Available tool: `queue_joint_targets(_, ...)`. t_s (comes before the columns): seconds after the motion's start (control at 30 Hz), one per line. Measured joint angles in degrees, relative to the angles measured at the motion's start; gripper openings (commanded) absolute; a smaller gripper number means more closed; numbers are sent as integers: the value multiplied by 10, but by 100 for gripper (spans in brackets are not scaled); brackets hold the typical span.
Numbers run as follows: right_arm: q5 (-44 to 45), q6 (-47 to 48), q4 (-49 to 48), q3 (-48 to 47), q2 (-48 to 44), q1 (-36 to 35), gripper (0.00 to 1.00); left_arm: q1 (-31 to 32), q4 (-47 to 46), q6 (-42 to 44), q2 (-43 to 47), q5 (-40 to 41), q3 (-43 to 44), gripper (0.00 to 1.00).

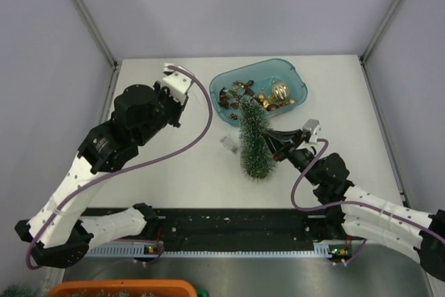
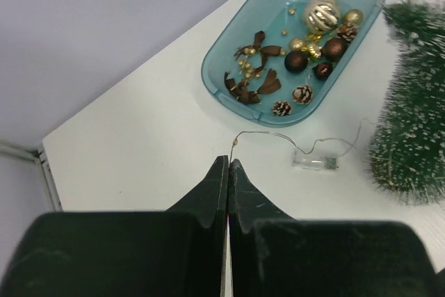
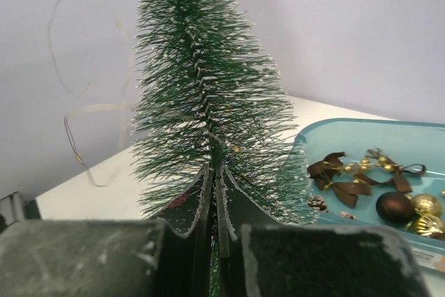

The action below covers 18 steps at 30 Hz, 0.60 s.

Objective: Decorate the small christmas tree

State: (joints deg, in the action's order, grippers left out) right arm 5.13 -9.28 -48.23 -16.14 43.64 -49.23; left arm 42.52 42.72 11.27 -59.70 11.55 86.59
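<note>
The small christmas tree (image 1: 254,140) is held up above the white table just in front of the blue tray (image 1: 295,74). My right gripper (image 3: 217,172) is shut on its trunk low among the bristles (image 3: 205,88), reaching in from the right (image 1: 272,142). My left gripper (image 2: 229,160) is shut on the end of a thin light wire (image 2: 268,135). The wire runs to the tree, passing over a small clear battery pack (image 2: 313,161) lying left of the tree (image 2: 410,123). In the right wrist view the wire (image 3: 69,130) hangs in loops beside the tree.
The tray (image 2: 215,81) holds a gold ball (image 2: 322,12), brown balls (image 2: 296,60), pine cones (image 2: 302,94) and brown bows (image 2: 257,50). A black rail (image 1: 236,224) runs along the near edge. An orange bin (image 1: 125,288) sits below it.
</note>
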Motion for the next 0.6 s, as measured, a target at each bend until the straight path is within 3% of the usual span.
queue_joint_targets(0.33, -129, -79, -18, 10, -3, 84, 0, -39, -75, 12, 33, 172, -132, 0)
queue_joint_targets(0.6, -177, -139, -92, 43, -1, 114, 0, -170, -55, -26, -18, 196, -135, 0)
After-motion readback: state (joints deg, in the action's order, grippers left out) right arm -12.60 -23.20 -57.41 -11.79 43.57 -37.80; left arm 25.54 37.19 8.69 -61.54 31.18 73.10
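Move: The tree, round which the light wire in the left fingers goes, has its middle about 19 cm to the left hand's right, 6 cm back and 20 cm below. From that hand the battery box lies some 10 cm right, level fore and aft and 38 cm down; the basket is roughly 22 cm ahead, 21 cm right. For the right hand, the tree's middle is about 3 cm left, 2 cm back and 9 cm below. Leftward and away from the tree, the left hand carries the pinched wire end about 13 cm, sinking some 8 cm and reaching 6 cm forward, while it swings about 35 degrees counter-clockwise to point nearly straight ahead. The right hand keeps its shut fingertips in the branches, turning some 10 degrees counter-clockwise almost on the spot. ##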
